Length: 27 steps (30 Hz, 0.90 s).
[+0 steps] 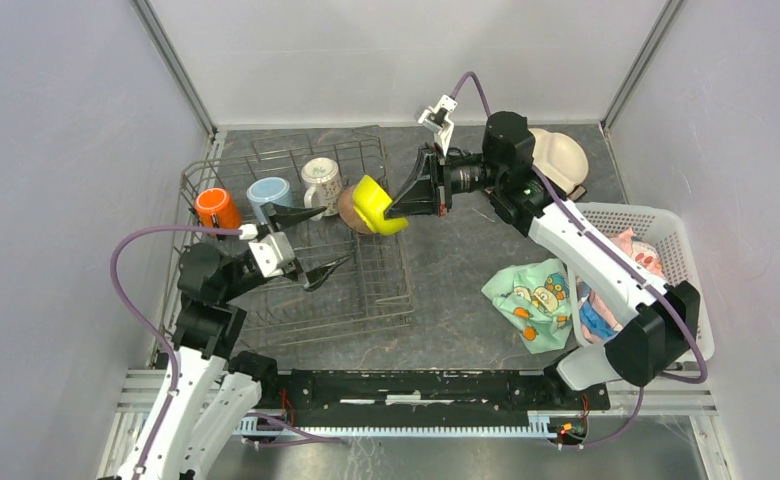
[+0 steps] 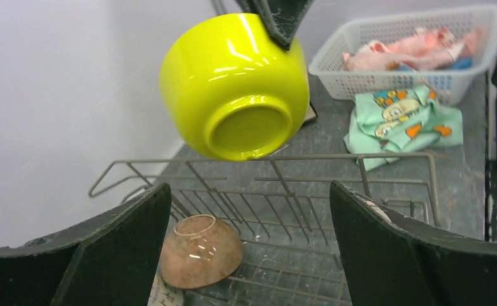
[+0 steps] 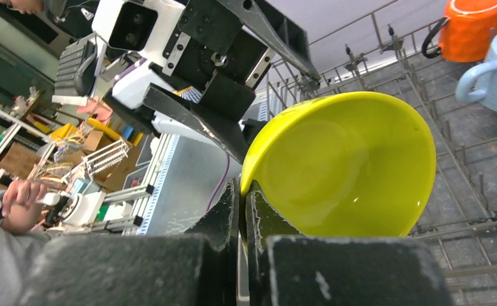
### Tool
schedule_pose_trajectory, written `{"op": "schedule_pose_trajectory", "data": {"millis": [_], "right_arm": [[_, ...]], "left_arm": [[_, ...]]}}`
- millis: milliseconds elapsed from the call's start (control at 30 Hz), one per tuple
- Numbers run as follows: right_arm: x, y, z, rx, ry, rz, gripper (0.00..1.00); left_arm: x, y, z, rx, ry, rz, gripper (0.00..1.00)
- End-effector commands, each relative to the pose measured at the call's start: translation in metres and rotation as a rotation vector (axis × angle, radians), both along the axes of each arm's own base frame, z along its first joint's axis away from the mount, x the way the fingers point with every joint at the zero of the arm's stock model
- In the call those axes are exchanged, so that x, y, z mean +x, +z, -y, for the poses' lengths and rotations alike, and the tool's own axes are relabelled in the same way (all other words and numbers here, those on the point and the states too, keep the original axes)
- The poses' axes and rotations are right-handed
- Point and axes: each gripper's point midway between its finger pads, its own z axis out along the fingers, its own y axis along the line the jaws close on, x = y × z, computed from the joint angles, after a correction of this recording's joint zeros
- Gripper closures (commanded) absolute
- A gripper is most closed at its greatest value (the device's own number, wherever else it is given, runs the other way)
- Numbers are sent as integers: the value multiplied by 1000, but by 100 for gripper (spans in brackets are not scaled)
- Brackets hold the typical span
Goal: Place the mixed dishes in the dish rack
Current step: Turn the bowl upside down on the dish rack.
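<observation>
My right gripper (image 1: 398, 207) is shut on the rim of the lime-green bowl (image 1: 376, 205), holding it tilted above the right side of the grey wire dish rack (image 1: 391, 290); the bowl also shows in the right wrist view (image 3: 345, 162) and the left wrist view (image 2: 236, 86). A tan bowl (image 2: 200, 252) lies upside down in the rack below it. The orange mug (image 1: 216, 208), light-blue mug (image 1: 268, 194) and white patterned mug (image 1: 321, 181) stand along the rack's back. My left gripper (image 1: 318, 240) is open and empty over the rack's middle. A cream plate (image 1: 561, 160) lies at the back right.
A white perforated basket (image 1: 666, 240) with pink cloth stands at the right. A teal patterned cloth (image 1: 531, 300) lies on the table beside it. Grey walls enclose the table on the left, back and right.
</observation>
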Motion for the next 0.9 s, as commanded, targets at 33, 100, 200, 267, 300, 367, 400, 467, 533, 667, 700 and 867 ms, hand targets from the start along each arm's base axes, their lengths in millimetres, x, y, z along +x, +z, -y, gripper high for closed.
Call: {"op": "schedule_pose_trajectory", "data": {"millis": [33,100,200,267,300,367,400,467,533,667,700,867], "right_arm": [[-26,15,12,14,74,90,100],[-27,15,11,17,75,100,100],[-33,7,7,-9,83,84,100],[-36,5,3,-17,92,81,100],[-38,4,2,-20,98,81,100],[-42,3,-3,-28,111,83,100],[-44,3,-4,-30,121,85,100],[-49,1,-7,-36,138,89,100],[-51,0,-9,-40,142,84,100],[-55,-2,-12,-40,153,79,100],[-56,-2,-14,-39,157,79,100],[-55,-3,-18,-27,153,92,100]], "left_arm": [[-11,2,13,264,-142,263,1],[-10,7,14,289,-147,305,0],[-8,18,17,317,-175,357,0],[-6,24,18,348,-194,377,0],[-5,26,19,365,-204,382,0],[-6,28,21,397,-232,379,0],[-7,28,22,405,-250,369,0],[-9,27,25,407,-287,348,0],[-11,24,28,399,-325,334,0],[-9,13,32,392,-362,289,0],[-7,11,33,393,-360,276,0],[-3,10,38,392,-409,246,0]]}}
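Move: The right fingers hold the green bowl by its rim. Its middle is some 8 cm to the right of the left hand point, 4 cm ahead and about 4 cm above. From the right hand, the left gripper's open fingers are about 9 cm left, 4 cm back and 4 cm lower; the brown bowl in the rack is some 6 cm ahead, 6 cm left and 25 cm below. The speckled mug stands about 7 cm beyond that bowl and 8 cm left of it. Back by about 5 cm, sinking some 3 cm and turning slightly counter-clockwise, the right hand brings the still-pinched green bowl towards the left gripper. The left hand edges about 3 cm right to meet it, rising some 3 cm and coming down again, while its wide-open fingers swing clockwise to point almost straight right and dip a little; contact with the bowl can't be seen. ##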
